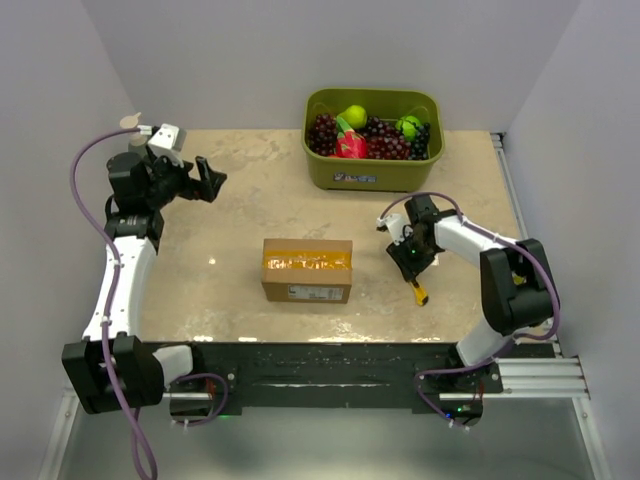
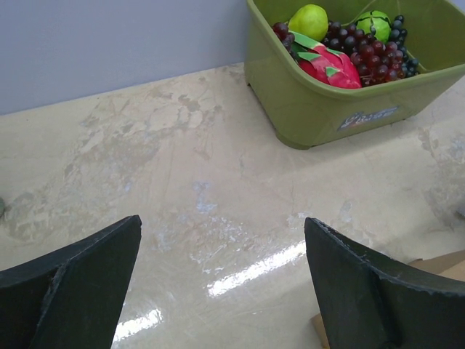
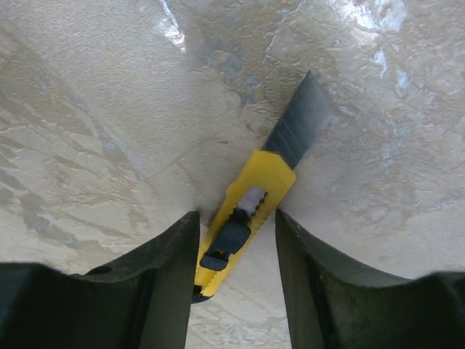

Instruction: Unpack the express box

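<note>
The express box (image 1: 307,270), a small brown carton with yellowish tape on top and a white label on its near side, sits closed at the table's middle. A corner of the box (image 2: 445,262) peeks past a finger in the left wrist view. To its right, a yellow utility knife (image 1: 421,293) lies on the table, blade extended. My right gripper (image 1: 410,262) is lowered over it. In the right wrist view the knife (image 3: 258,185) lies slanted between the right gripper (image 3: 236,216) fingers; the left finger touches its rear end, with a gap at the other. My left gripper (image 1: 205,178) hovers open and empty at the far left.
A green bin (image 1: 372,175) of grapes, a pear and other fruit stands at the back right; the left wrist view shows the bin (image 2: 320,109) ahead to the right. White walls enclose the table on three sides.
</note>
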{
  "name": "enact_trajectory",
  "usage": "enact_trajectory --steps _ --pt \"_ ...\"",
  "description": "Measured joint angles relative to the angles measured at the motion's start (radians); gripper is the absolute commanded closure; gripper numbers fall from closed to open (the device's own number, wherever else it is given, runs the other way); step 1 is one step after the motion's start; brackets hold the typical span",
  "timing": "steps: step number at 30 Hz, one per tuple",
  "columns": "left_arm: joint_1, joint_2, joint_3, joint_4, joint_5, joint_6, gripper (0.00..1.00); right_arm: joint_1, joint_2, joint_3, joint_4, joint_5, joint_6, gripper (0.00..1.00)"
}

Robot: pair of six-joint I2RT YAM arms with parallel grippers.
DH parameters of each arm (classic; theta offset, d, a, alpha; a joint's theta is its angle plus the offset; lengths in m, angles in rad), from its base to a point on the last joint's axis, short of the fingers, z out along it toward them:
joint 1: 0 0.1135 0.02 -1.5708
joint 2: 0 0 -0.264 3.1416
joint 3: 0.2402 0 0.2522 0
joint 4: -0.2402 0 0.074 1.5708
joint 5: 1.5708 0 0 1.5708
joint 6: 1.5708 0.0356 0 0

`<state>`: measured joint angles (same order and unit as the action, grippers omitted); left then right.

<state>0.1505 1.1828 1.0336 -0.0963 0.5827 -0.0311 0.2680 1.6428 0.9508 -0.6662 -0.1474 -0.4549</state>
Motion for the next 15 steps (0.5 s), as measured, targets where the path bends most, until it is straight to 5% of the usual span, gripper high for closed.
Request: enact_trajectory --steps 7,11,15 --pt "-0.001 0.01 0.012 0.001 0.031 0.008 0.02 0.002 0.005 0.008 -0.005 -0.003 -0.008 0.9" --pt "-0.042 0.043 0.068 -0.019 0.065 0.053 0.02 0.006 -0.042 0.013 -0.034 -0.005 -0.012 0.92" --pt "-0.195 0.097 0.184 -0.092 0.144 0.124 0.02 0.019 -0.203 0.086 -0.09 -0.025 -0.024 0.92"
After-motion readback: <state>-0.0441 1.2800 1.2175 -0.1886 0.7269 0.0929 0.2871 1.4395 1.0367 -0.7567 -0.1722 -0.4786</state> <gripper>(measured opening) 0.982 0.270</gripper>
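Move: Between the right hand's open fingers lies the utility knife, its middle about 2 cm ahead, 1 cm left and 1 cm below; the box is some 26 cm left, 1 cm ahead and 4 cm above, the green tub 32 cm ahead, 10 cm left and 6 cm above. From the raised left hand, the box lies 18 cm right, 12 cm back, 24 cm below; the tub 33 cm right, 19 cm ahead, 21 cm below; the knife 43 cm right, 12 cm back, 28 cm below. Closing on the knife's yellow handle while staying low, the right fingers pinch it by both sides, then the hand lifts it about 7 cm off the table, speeding up and tilting some 10 degrees so the fingertips swing forward. The open, empty left hand sets off later, sweeping 9 cm right towards the box while rising 3 cm and turning about 20 degrees clockwise. ##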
